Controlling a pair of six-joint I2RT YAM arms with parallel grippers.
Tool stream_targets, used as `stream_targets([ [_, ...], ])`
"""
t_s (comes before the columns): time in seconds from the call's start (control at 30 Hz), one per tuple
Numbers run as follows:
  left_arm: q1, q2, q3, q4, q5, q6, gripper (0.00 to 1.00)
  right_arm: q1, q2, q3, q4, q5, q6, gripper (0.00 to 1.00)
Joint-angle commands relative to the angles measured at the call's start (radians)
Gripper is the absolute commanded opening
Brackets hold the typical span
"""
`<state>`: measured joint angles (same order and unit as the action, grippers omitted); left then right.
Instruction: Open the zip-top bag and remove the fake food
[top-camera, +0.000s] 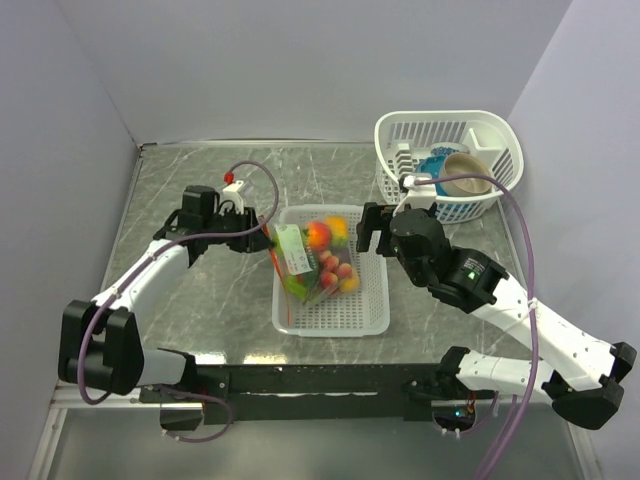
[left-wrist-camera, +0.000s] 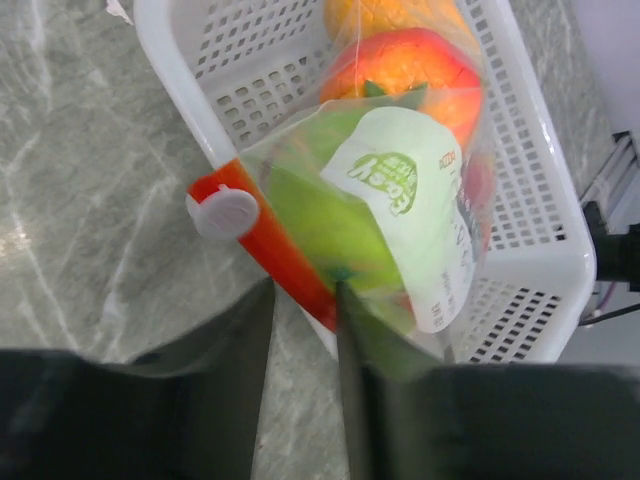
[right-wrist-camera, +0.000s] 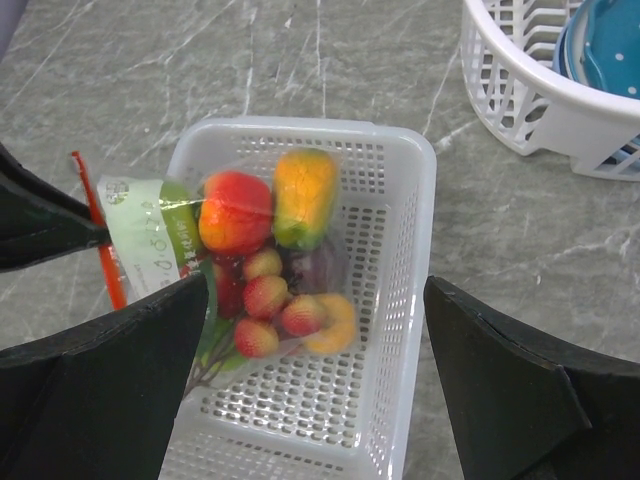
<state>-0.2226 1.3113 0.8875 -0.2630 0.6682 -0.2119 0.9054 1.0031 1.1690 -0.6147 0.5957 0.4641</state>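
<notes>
The zip-top bag (top-camera: 300, 262) stands tilted in a white slotted tray (top-camera: 340, 315), its orange-red zip strip (left-wrist-camera: 285, 250) hanging over the tray's left rim. The fake food (right-wrist-camera: 260, 260) fills the bag: a red fruit, a yellow-green one, small red berries. My left gripper (left-wrist-camera: 300, 290) sits at the strip with its jaws narrowed. The strip lies against the right finger, and a gap of table shows between the fingers. My right gripper (right-wrist-camera: 318, 300) hovers wide open over the tray (right-wrist-camera: 390, 330), holding nothing.
A white basket (top-camera: 450, 150) with a blue and a beige bowl stands at the back right. Grey walls close the table on the left, back and right. The right arm's cable loops over the table's right side.
</notes>
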Motion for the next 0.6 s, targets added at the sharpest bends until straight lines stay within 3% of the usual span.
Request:
stream_targets([
  [0.0, -0.004, 0.025, 0.070, 0.067, 0.037, -0.007, 0.23, 0.003, -0.021, -0.006, 0.007, 0.027, 0.019, 0.96],
  [0.03, -0.004, 0.025, 0.088, 0.056, 0.041, -0.009, 0.09, 0.003, -0.020, -0.005, 0.006, 0.029, 0.019, 0.96],
  [0.1, -0.004, 0.019, 0.114, 0.038, 0.053, -0.006, 0.01, 0.003, -0.020, -0.005, 0.004, 0.032, 0.016, 0.96],
  [0.57, -0.006, -0.151, 0.441, -0.091, 0.148, -0.096, 0.01, 0.003, 0.003, -0.104, 0.029, 0.055, 0.048, 0.96],
])
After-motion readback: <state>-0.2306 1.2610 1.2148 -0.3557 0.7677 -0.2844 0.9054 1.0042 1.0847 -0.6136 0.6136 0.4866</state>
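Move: The zip-top bag's red zip edge already lies between the left hand's half-open fingertips, the gripping spot within about 1 cm below the hand point; the white slider is some 4 cm ahead and 1 cm left. The fruit-filled bag lies about 9 cm right, 3 cm back and 4 cm lower, in the white bin centred roughly 13 cm right and 3 cm back, 6 cm below. From the right hand, the gripping spot is around 19 cm left, 4 cm ahead, 14 cm below. The bag's red zip edge is pinched a little behind its slider as the left fingers close, easing about 1 cm forward; then the left hand lifts the bag some 14 cm, ever faster, drifting slightly right, its fingertips tipping up about 15 degrees. The right hand, empty and wide open, starts sinking late, about 3.5 cm. ##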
